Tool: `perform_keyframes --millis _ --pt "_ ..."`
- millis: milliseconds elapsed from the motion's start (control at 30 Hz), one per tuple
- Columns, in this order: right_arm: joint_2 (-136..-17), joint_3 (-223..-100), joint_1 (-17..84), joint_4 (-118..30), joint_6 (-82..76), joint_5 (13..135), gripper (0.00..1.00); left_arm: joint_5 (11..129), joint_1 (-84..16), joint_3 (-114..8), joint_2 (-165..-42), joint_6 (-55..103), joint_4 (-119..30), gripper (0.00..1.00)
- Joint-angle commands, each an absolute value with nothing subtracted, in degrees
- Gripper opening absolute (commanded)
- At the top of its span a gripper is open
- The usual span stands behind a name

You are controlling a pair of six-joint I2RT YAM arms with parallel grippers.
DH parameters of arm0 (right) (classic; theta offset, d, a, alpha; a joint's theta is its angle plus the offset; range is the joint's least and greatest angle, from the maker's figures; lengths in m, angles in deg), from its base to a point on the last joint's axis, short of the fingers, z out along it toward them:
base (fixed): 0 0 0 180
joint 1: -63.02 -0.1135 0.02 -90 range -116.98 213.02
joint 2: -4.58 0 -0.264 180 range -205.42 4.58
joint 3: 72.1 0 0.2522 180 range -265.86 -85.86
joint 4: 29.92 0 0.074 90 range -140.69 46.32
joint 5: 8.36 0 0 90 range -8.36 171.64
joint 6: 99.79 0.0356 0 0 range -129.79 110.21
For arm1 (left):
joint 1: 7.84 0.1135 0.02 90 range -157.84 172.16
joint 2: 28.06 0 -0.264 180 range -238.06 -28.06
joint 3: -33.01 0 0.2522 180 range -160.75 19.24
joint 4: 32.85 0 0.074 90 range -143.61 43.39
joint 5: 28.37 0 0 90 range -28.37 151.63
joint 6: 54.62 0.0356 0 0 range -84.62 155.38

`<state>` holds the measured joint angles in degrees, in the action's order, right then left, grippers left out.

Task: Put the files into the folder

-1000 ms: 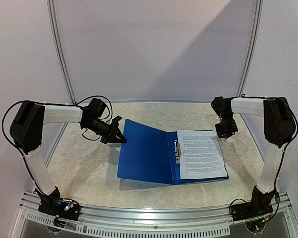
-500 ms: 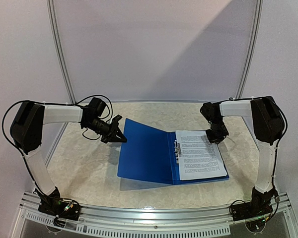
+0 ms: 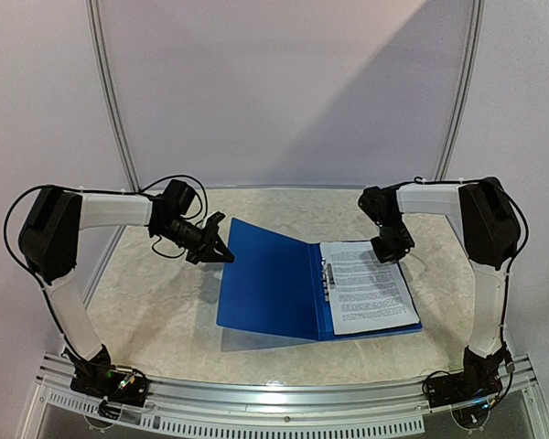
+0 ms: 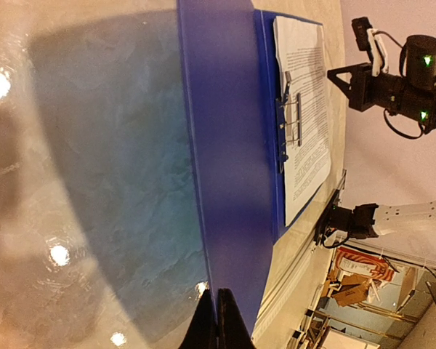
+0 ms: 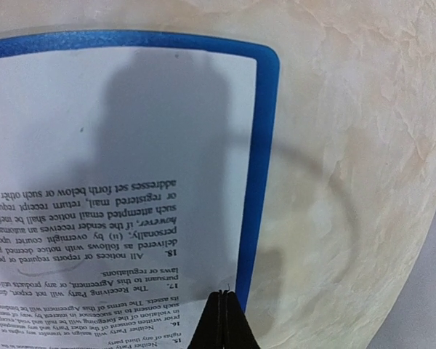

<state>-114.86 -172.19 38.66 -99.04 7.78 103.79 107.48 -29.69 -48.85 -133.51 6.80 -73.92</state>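
The dark-blue folder [image 3: 265,283] lies open on the table, its left cover tilted up off the surface. My left gripper [image 3: 221,251] is shut on that cover's left edge, and the cover's edge [image 4: 203,182] runs in between the fingertips [image 4: 218,294]. The files [image 3: 371,288] rest on the right half as white printed sheets beside the metal spine clip [image 3: 326,274]. My right gripper [image 3: 391,254] is shut and holds nothing. It hangs over the sheets' far right corner, tip [image 5: 224,293] just inside the blue border [image 5: 261,145]. Whether it touches the paper [image 5: 116,145] is unclear.
The pale marbled table [image 3: 156,302] ends at a metal rail [image 3: 284,402] in front, where both arm bases are bolted. Curved frame posts [image 3: 110,101] and a plain wall stand behind. The left wrist view also shows the right arm [image 4: 392,80] beyond the folder.
My right arm has swung left and down from beside the folder to over the sheets' far right corner. The left gripper and the raised cover have not moved.
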Motion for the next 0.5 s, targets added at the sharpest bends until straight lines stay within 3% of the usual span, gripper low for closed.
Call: perform_keyframes --millis 0,167,367,467 --pt "-114.12 -173.49 38.58 -101.36 9.02 106.68 0.0 107.14 -29.26 -49.92 -134.45 6.73 -73.64 0.0" --pt "-108.05 -174.89 36.16 -97.11 6.07 98.48 0.0 107.15 -29.3 -49.84 -134.57 6.7 -73.68 0.0" --pt "-107.63 -177.48 27.05 -89.7 0.78 83.89 0.23 106.97 -29.31 -49.84 -134.15 6.76 -73.59 0.0" --pt "-110.05 -178.95 25.1 -88.41 0.63 80.68 0.26 107.04 -29.28 -49.88 -134.22 6.62 -73.55 0.0"
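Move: The right hand, shut, is low at the outer right edge of the files; the metal clip on the folder's spine lies about 19 cm to its left and some 5 cm back. The files' middle is about 9 cm left and 8 cm back, and the open blue cover's middle some 33 cm left and 5 cm back. From the left hand, still holding the cover's free edge, the clip is roughly 25 cm right, 2 cm back and 8 cm below. Right hand sweeps about 13 cm left towards the clip, rising 7 cm over the files, turning counter-clockwise, fingers parting. ##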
